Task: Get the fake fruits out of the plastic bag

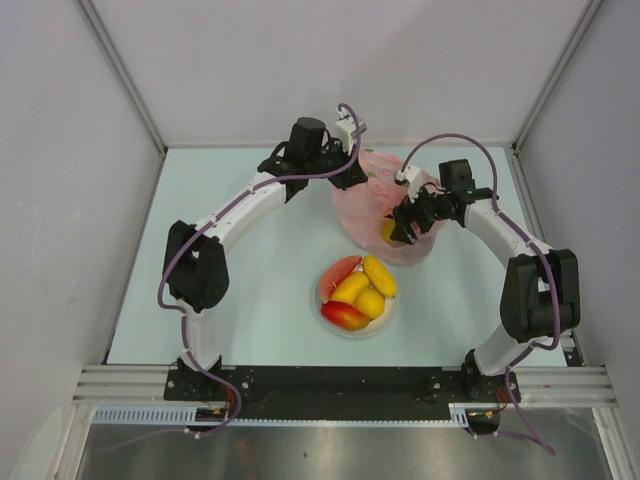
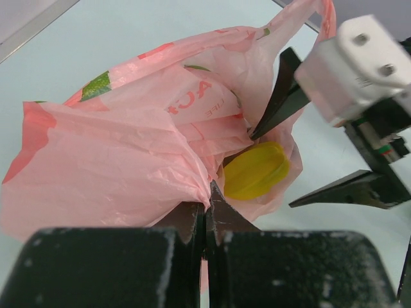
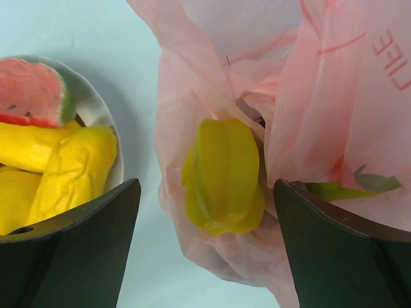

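The pink plastic bag [image 1: 372,200] lies crumpled at the back of the table. My left gripper [image 2: 209,215] is shut on a fold of the plastic bag [image 2: 115,160] at its near rim. A yellow ridged fake fruit [image 3: 221,173] lies in the bag's open mouth. My right gripper [image 3: 207,186] stands open, one finger on each side of that fruit [image 1: 388,232], not touching it. Something green [image 3: 334,189] shows through the film beside it. On the white plate [image 1: 388,322] lie a pinkish-red slice [image 1: 336,272], yellow fruits [image 1: 378,275] and a red-orange mango [image 1: 344,315].
The plate [image 3: 96,109] sits just left of the right gripper's left finger [image 3: 83,244], a short gap from the bag. White walls enclose the table on three sides. Both arms arch in over the bag from either side.
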`<state>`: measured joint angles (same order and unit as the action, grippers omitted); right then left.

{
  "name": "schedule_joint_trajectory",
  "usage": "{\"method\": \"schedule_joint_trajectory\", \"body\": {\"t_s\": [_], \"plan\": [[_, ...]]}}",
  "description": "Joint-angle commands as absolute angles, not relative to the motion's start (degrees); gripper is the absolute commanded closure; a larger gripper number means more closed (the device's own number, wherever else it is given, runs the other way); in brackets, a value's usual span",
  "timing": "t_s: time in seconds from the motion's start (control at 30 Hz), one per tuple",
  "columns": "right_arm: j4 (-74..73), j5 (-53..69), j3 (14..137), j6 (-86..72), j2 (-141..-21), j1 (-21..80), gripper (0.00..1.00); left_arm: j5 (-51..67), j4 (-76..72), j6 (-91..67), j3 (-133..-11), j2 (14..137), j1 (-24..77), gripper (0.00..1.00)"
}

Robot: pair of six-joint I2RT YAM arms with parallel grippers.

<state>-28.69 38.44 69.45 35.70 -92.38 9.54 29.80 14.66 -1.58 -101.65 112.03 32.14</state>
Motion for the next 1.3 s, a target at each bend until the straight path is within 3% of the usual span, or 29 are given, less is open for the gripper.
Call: {"method": "schedule_joint_trajectory", "body": {"t_s": [0.0, 0.1, 0.2, 0.43, 0.93, 1.27], "plan": [[-28.6, 35.2, 70.4, 37.0, -93.8, 9.7, 0.12, 31.4, 13.8, -2.6, -104.1, 111.8, 32.4, 1.00], [-27.9, 34.9, 70.6, 36.9, -94.5, 10.0, 0.17, 31.3, 14.0, -2.6, -103.8, 111.7, 32.4, 1.00], [-29.1, 33.9, 71.1, 38.9, -94.8, 10.6, 0.27, 31.1, 13.9, -2.6, -103.4, 111.4, 32.4, 1.00], [-31.8, 35.6, 71.8, 42.0, -93.2, 10.7, 0.60, 31.1, 13.9, -2.5, -103.5, 111.7, 32.4, 1.00], [-43.8, 43.7, 76.3, 42.8, -75.5, 11.6, 0.68, 33.5, 15.0, -2.9, -104.6, 110.2, 31.0, 1.00], [-61.6, 43.7, 70.8, 54.1, -67.1, 26.2, 0.71, 36.7, 17.2, -0.7, -102.6, 105.9, 30.1, 0.99]]}}
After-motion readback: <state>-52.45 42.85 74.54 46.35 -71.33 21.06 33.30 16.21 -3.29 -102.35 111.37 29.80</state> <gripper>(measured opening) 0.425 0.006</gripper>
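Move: The yellow star fruit lies in the bag's mouth between the right hand's open fingers, about 2 cm to that hand's left, 1 cm ahead and 4 cm below. The plate is some 15 cm back and 9 cm left of the right hand; the watermelon slice on it is 11 cm back and 13 cm left, both about 5 cm lower. From the left hand, pinching the bag's edge, the star fruit lies roughly 8 cm right, 5 cm back and 14 cm below. The right fingers close on the star fruit and pinch it after the hand sinks about 2 cm around it, then lift it clear of the bag, some 13 cm up from that low point. While rising, the hand draws back towards the plate, about 12 cm in all and slightly left, turning nearly 20 degrees counter-clockwise. The left hand keeps its pinch on the bag. ##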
